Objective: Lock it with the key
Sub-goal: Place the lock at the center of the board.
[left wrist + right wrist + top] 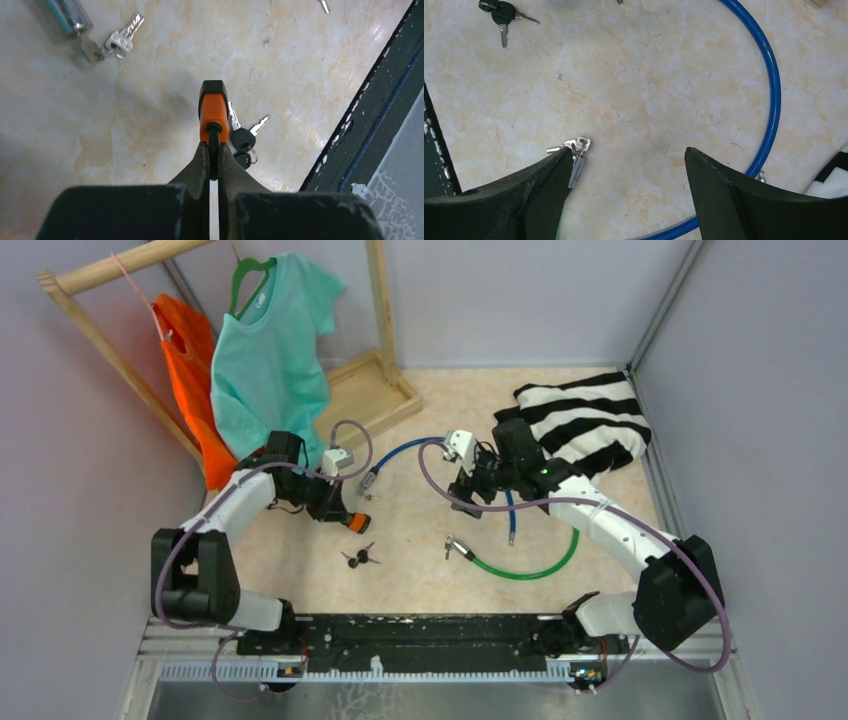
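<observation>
My left gripper [213,147] is shut on the thin black loop of a small orange lock [214,112], which hangs just above the floor; in the top view this lock [357,523] sits left of centre. A pair of black-headed keys [243,140] lies right beside it on the floor [360,557]. My right gripper [629,155] hovers open over bare floor with nothing between its fingers. Its left finger [541,185] is next to silver keys [574,146] stuck in the metal head of a green cable lock [525,567].
A blue cable lock [774,100] curves past the right gripper; its metal head with silver keys [122,37] lies near the left gripper. A striped cloth [590,425] lies at back right. A wooden rack with shirts [265,350] stands at back left. A black rail [430,630] runs along the near edge.
</observation>
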`<state>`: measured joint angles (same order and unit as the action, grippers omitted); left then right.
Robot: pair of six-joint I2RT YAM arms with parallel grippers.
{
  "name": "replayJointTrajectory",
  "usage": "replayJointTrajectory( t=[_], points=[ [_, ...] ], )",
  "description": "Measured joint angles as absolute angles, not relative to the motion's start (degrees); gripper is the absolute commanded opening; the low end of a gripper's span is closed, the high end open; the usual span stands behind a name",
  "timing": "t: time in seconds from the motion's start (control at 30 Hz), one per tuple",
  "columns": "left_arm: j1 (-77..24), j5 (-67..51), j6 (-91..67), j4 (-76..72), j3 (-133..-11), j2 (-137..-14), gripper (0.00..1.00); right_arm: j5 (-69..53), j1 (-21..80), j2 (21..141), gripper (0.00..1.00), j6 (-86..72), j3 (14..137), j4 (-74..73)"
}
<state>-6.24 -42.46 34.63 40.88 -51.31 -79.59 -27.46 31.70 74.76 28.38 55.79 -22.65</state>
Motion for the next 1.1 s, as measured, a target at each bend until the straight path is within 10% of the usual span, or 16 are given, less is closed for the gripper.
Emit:
replayJointTrajectory(
  t=[0.23, 1.1],
  points=[
    [-1.58, -42.17, 37.08, 45.84, -53.67, -87.57, 0.00, -25.85, 31.62, 74.76, 0.82, 28.32, 55.48, -22.06],
    [3.27, -37.56, 37.10, 46.57, -58.85, -100.47, 0.63, -12.64, 21.45, 75.16, 0.83, 26.74, 54.85, -24.60]
  ],
)
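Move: The left hand still grips the lock by its shackle, the lock's middle about 3 cm to the right, 3 cm below and 1 cm ahead. Its landing spot on the board is nearly straight below, some 8 cm down. The black-headed keys lie about 6 cm back and 3 cm to the right, the blue cable's lock about 10 cm ahead and 4 cm to the right. From the right hand the spot is roughly 23 cm left and 2 cm back. Left hand lets go of the lock's shackle: it brings the lock down onto the board, then opens its fingers about halfway while easing off, in all about 7 cm down and 6 cm left, the wrist swinging the fingertips back nearly 20 degrees. The empty right hand, fingers staying wide open, pulls away to the right and somewhat forward, slowly then faster, turning clockwise. ##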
